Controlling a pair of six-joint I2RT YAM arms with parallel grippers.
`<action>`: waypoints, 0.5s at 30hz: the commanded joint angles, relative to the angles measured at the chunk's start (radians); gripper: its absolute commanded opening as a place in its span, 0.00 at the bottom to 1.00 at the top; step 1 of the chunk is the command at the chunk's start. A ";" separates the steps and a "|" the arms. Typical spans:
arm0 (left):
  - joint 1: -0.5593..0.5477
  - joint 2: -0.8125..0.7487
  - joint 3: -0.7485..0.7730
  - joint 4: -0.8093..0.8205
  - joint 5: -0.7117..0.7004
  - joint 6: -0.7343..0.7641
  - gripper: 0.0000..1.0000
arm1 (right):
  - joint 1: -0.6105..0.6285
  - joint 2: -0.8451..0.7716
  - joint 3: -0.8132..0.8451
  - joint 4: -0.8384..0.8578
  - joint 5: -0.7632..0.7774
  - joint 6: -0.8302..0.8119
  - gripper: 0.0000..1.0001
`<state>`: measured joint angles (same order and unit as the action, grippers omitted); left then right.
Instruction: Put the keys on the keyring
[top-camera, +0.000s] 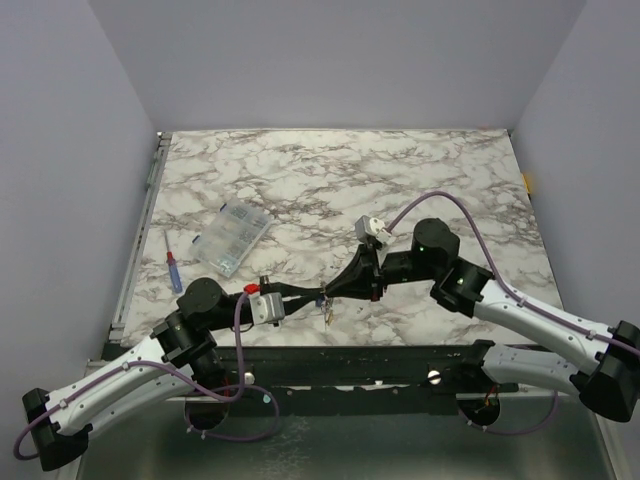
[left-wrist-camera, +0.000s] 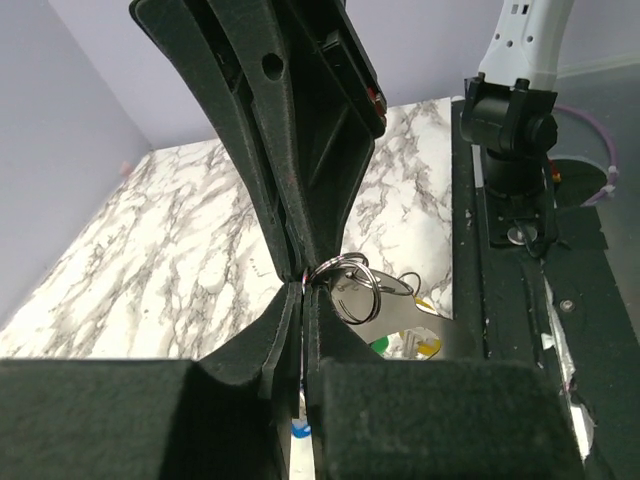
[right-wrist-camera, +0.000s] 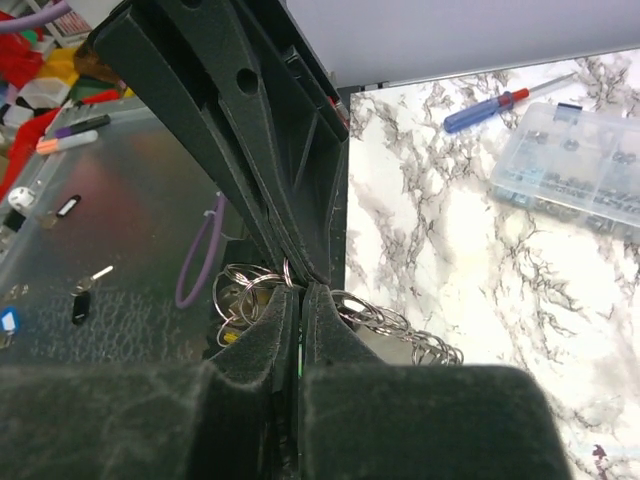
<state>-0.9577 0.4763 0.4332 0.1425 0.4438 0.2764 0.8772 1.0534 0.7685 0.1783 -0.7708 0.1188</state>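
Note:
My two grippers meet tip to tip over the table's near edge. The left gripper (top-camera: 317, 297) (left-wrist-camera: 303, 288) is shut, and a wire loop of the keyring (left-wrist-camera: 352, 290) comes out of its tips. My right gripper (top-camera: 331, 291) (right-wrist-camera: 300, 290) is shut too, pinching the keyring (right-wrist-camera: 400, 325), whose coil-like loops spread on both sides of its pads. The keys (top-camera: 327, 316) dangle just below the meeting point. A green head (left-wrist-camera: 383, 346) and a yellow head (left-wrist-camera: 428, 346) show under the loops, and a blue sliver shows through the left jaw gap.
A clear plastic compartment box (top-camera: 232, 238) (right-wrist-camera: 575, 165) lies at the left of the marble table (top-camera: 400, 190). A blue-and-red screwdriver (top-camera: 174, 270) (right-wrist-camera: 500, 103) lies beside it. A dark rail (top-camera: 400, 358) runs along the table's front edge under the grippers.

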 joint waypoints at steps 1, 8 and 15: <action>-0.017 0.002 0.026 0.094 0.004 -0.004 0.14 | 0.022 -0.011 0.005 -0.049 0.059 -0.092 0.01; -0.016 0.037 0.088 -0.070 -0.037 0.053 0.36 | 0.022 -0.024 0.006 -0.098 0.085 -0.145 0.00; -0.017 0.055 0.122 -0.141 -0.107 0.063 0.41 | 0.022 -0.015 -0.015 -0.101 0.159 -0.149 0.01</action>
<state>-0.9710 0.5194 0.5175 0.0631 0.4107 0.3229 0.8913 1.0378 0.7677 0.1017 -0.6888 -0.0082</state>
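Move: The keyring is at the tips of both shut grippers, about 1 cm to the right of the left hand and 1 cm to the left of the right hand, level with both, its keys hanging below. From the left hand, the clear plastic box lies some 27 cm ahead and 21 cm left, and the screwdriver about 21 cm ahead and 36 cm left, both roughly 22 cm lower. Left fingers open, rising about 1 cm, releasing the keyring; the shut right hand sinks and edges forward. ##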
